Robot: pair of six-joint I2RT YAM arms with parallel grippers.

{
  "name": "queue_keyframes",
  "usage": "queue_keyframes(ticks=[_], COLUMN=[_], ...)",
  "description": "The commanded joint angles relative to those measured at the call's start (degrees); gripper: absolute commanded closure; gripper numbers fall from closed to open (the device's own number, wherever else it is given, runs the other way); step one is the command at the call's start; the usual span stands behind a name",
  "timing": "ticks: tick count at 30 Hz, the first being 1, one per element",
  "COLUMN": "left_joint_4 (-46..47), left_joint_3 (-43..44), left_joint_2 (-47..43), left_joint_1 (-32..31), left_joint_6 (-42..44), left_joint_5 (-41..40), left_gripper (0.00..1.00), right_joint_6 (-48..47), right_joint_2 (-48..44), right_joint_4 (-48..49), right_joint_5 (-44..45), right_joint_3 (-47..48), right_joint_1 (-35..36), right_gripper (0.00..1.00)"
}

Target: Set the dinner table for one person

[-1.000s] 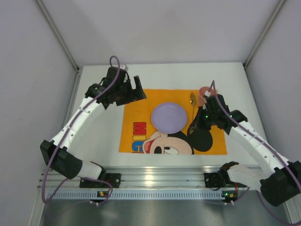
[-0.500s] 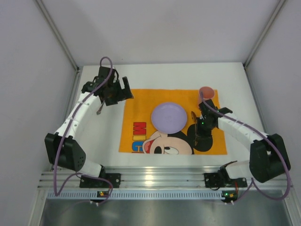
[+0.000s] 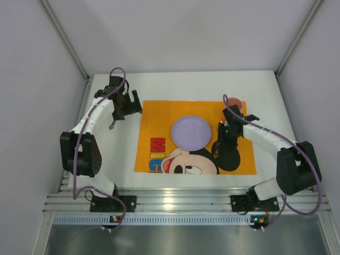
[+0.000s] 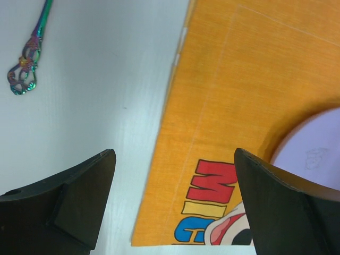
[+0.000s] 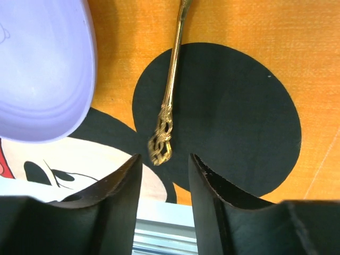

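Observation:
The white dinner table [image 3: 180,85] carries an orange Mickey Mouse placemat [image 3: 159,114] with a lilac plate [image 3: 189,132] on it. A gold utensil [image 5: 169,101] lies on the mat's black ear, right of the plate [image 5: 37,69]. My right gripper [image 5: 163,164] hovers just above its ornate handle end, jaws slightly apart and empty; in the top view it [image 3: 219,141] is right of the plate. My left gripper [image 4: 174,159] is wide open and empty over the mat's left edge [image 4: 170,106]. An iridescent utensil [image 4: 26,69] lies on the table left of the mat.
A pink cup [image 3: 236,103] stands at the mat's far right corner, partly behind my right arm. The iridescent utensil [image 3: 112,125] lies beside my left forearm. Aluminium rails [image 3: 175,199] run along the near edge, and grey walls enclose the table.
My right gripper came down and toward the near edge beside the plate, and the gold utensil now lies on the mat. My left gripper pulled back left, off the mat's far corner.

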Motion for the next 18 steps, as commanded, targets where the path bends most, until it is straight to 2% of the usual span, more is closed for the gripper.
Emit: queue_keyframes(ticks=[1, 9, 17, 18], left_joint_4=[3.2, 7.5, 7.86, 8.3], left_joint_3=[2.13, 3.8, 14.52, 15.22], left_joint_2=[2.35, 10.34, 22.83, 24.49], left_joint_1=[3.97, 7.85, 7.86, 9.33], left_joint_6=[2.05, 4.77, 9.69, 10.48], left_joint_5=[-1.14, -2.82, -5.01, -5.27], left_gripper=[0.02, 0.02, 0.04, 0.04], right_joint_6=[-0.1, 0.07, 0.95, 1.21], right_joint_2=[-2.68, -12.79, -17.81, -17.9], right_joint_4=[-2.0, -12.02, -17.12, -17.38], right_joint_5=[2.99, 4.58, 6.77, 6.69], right_joint_3=[3.29, 5.84, 5.32, 5.06], right_joint_1=[-0.83, -0.65, -0.83, -0.74], right_gripper=[0.57, 0.57, 0.58, 0.59])
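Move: The fork lies about 5 cm ahead of the left hand, 10 cm to its left and 10 cm below; the plate is some 20 cm to that hand's right, 6 cm back and 9 cm below. From the right hand, just above the table, the fork is about 41 cm left and 18 cm ahead, 1 cm lower; the released spoon's middle is 6 cm ahead, 1 cm right, 1 cm lower. The left hand, its fingers kept wide open, comes down about 9 cm towards the fork, first swinging left off the mat's edge and then reaching forward, some 7 cm each way, to finish low over the table just right of the fork, still clear of it. Meanwhile the empty, already half-open right hand rises about 7.5 cm away from the spoon's handle end, drifting a little back and right and tilting its fingers slightly forward. ##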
